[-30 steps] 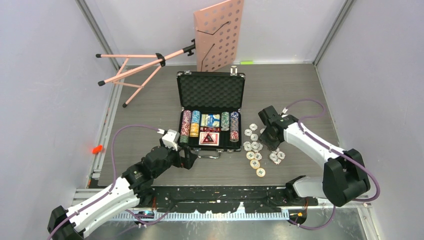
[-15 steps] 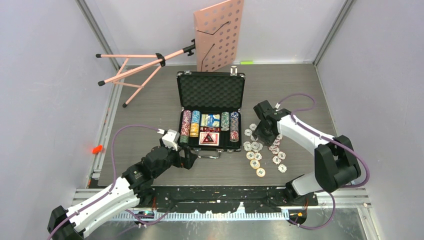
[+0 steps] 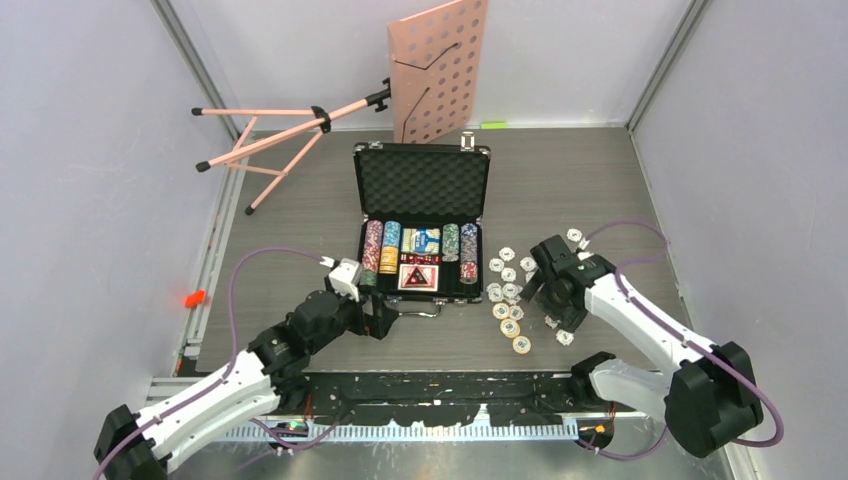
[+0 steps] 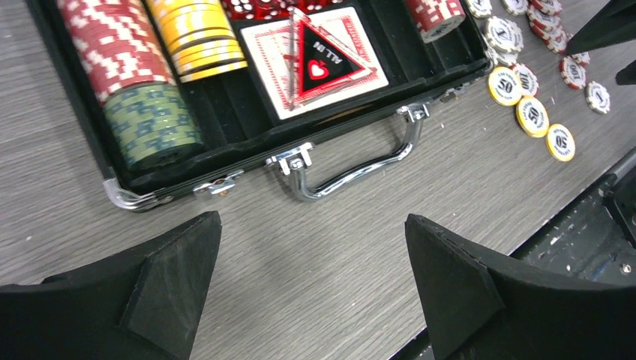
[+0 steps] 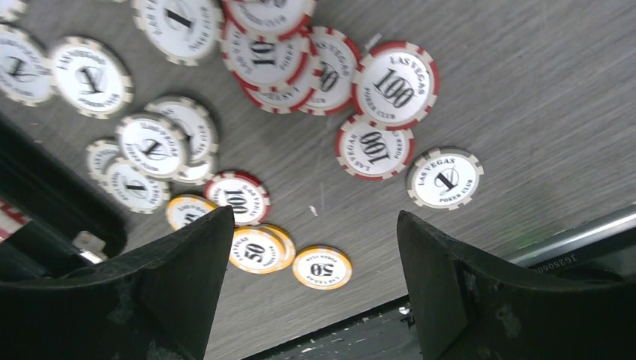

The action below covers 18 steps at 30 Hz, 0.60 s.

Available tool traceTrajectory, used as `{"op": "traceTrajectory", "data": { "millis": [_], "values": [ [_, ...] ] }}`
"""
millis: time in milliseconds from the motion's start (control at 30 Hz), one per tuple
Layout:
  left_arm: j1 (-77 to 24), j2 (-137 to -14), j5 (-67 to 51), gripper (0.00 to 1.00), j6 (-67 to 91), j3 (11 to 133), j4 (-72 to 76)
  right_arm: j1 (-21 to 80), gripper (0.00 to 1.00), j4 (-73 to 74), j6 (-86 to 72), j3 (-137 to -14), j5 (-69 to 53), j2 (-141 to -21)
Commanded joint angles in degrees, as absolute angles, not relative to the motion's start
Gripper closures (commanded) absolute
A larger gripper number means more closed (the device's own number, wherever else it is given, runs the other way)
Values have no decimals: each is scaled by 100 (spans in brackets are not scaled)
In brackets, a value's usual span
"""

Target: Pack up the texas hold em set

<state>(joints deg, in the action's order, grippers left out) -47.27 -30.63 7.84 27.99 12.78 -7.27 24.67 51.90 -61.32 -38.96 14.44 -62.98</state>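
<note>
The black case point(image 3: 421, 183) lies open at the table's middle, with stacks of striped chips point(image 3: 380, 247), card decks point(image 3: 422, 240) and red dice in its tray. Its handle point(image 4: 352, 169) faces my left gripper point(image 4: 313, 221), which hovers open over bare table just in front of it. Several loose chips point(image 3: 510, 295) lie to the right of the case. My right gripper point(image 5: 315, 216) hangs open above them with nothing between its fingers. Under it are red-and-white 100 chips point(image 5: 395, 82), white ones point(image 5: 445, 178) and yellow 50 chips point(image 5: 322, 267).
A pink perforated music stand point(image 3: 440, 70) leans at the back, and its tripod legs point(image 3: 265, 140) lie across the back-left corner. A small red object point(image 3: 194, 297) sits at the left table edge. The black base rail point(image 3: 440, 390) runs along the near edge.
My right gripper has opened wide and swung back to the right and nearer, over the chip scatter. More loose chips now show where the arm was. The left arm has barely moved.
</note>
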Motion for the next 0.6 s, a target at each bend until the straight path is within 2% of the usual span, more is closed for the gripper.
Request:
{"op": "traceTrajectory", "data": {
  "millis": [0, 167, 333, 567],
  "values": [
    [-4802, -3551, 286, 4, 2659, 1419, 43, 2487, 16, 5008, -6356, -3514, 1110, -6171],
    [-5347, -4576, 482, 4, 2416, 1927, 264, 2570, 22, 4500, -6364, -3227, 625, -6148],
    [-6153, -5334, 929, 4, 2101, 2598, 276, 3060, 27, 4887, -6457, -3412, 1025, -6148],
    [-6376, -6134, 841, 2, 2118, 3201, 150, 3714, 46, 4523, -6619, -3382, 1281, -6608]
  ]
}}
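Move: The single yellow 50 chip nearest the table's front edge lies about 6 cm back and 6 cm left of the right hand, some 5 cm below it. The overlapping 50 pair is 8 cm left and 2 cm back; a lone white 1 chip is 4 cm right and 5 cm back. From the left hand that single 50 chip lies about 29 cm right, 4 cm back and 8 cm below; the case handle is 6 cm right and 4 cm ahead. The right hand heads for the single 50 chip without visibly touching it: back and down at first, then left and back, about 5 cm level and 3 cm lower, with the fingers drawing in to just over half open. The wide-open left hand sweeps some 10 cm right towards the yellow chips along the case's front, dipping, then rising about 4 cm, and turns some 20 degrees clockwise. ##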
